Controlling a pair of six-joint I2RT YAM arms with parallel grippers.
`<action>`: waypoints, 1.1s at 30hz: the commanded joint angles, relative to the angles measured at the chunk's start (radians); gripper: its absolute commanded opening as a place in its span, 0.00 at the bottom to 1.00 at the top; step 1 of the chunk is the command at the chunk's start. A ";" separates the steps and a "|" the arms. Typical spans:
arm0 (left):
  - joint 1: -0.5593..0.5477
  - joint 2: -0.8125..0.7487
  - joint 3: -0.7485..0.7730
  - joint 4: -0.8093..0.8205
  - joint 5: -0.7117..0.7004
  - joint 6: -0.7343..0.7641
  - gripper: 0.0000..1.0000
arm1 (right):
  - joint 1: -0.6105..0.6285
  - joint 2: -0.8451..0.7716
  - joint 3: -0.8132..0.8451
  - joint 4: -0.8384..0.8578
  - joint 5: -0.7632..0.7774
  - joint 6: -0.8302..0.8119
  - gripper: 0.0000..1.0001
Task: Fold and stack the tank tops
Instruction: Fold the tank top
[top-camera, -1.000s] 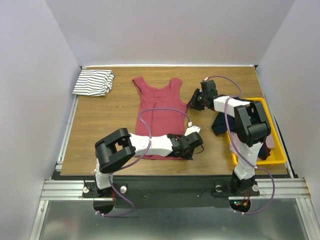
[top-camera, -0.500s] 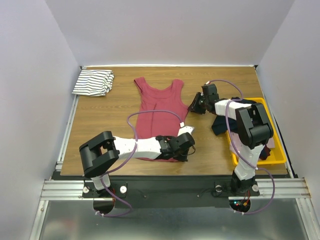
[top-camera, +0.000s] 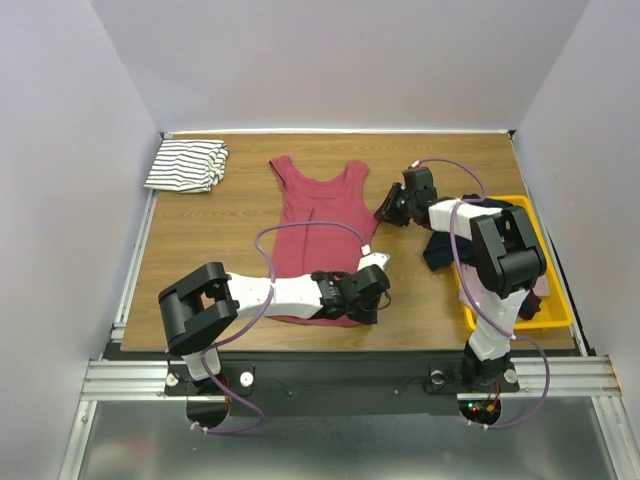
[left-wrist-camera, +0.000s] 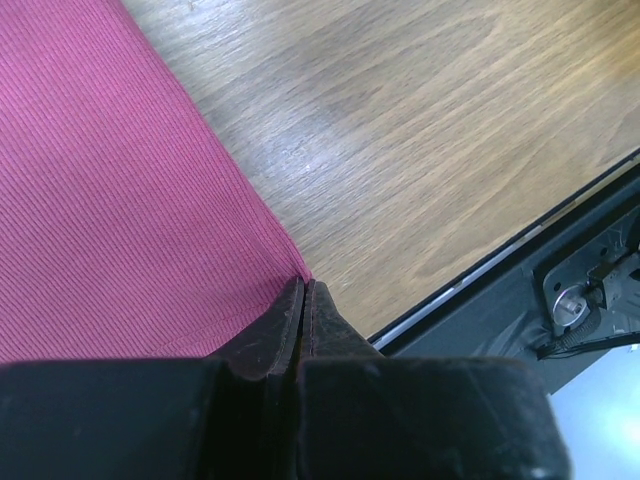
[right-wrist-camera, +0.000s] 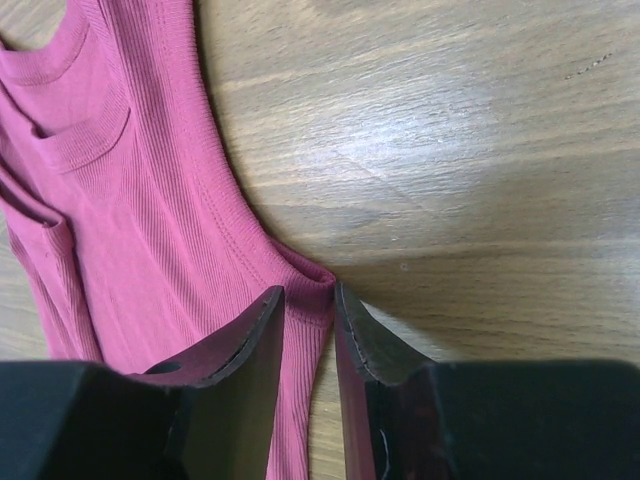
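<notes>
The dark red tank top (top-camera: 320, 230) lies flat on the wooden table, straps toward the far edge. My left gripper (top-camera: 372, 300) is at its near right hem corner; in the left wrist view the jaws (left-wrist-camera: 303, 283) are pressed together on the tip of that corner of the red cloth (left-wrist-camera: 100, 200). My right gripper (top-camera: 384, 214) is at the top's right armhole corner; its jaws (right-wrist-camera: 310, 290) stand narrowly apart with the bunched red cloth (right-wrist-camera: 120, 200) between them. The white striped tank top (top-camera: 186, 165) lies folded at the far left corner.
A yellow bin (top-camera: 556, 318) stands at the table's right edge with dark clothes (top-camera: 440, 250) hanging over its left side. The table's metal front rail (left-wrist-camera: 480, 270) runs close to my left gripper.
A second ago my left arm reached further right; it has drawn back left to the hem corner. My right gripper has stayed at the armhole corner. Almost nothing has moved in the last half second.
</notes>
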 joint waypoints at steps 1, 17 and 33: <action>0.001 -0.038 0.003 0.021 0.015 0.000 0.00 | 0.013 -0.017 0.020 0.045 0.036 0.001 0.32; -0.038 -0.009 0.026 0.087 0.067 0.036 0.00 | 0.006 -0.085 0.008 -0.034 0.221 -0.039 0.02; 0.078 -0.214 -0.240 0.245 0.068 -0.064 0.00 | 0.058 -0.053 0.192 -0.124 0.211 -0.047 0.01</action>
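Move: The pink tank top's right armhole corner lies just between the right hand's open fingertips, about 1 cm below and practically level with them. From there the right shoulder strap is some 14 cm ahead and 6 cm left, and the navy garment's overhang 9 cm back and 14 cm right. The left hand, already holding the hem corner, has the tank top's middle about 21 cm ahead and 11 cm left, 3 cm lower. The armhole corner is pinched as the right fingers shut, then drawn about 3.5 cm to the right and lifted roughly 4.5 cm, the hand rolling some 10 degrees before easing forward and back left. The left hand keeps its pinch on the hem corner, creeps a little back and right, then swings forward and left over the cloth, rising slightly. ##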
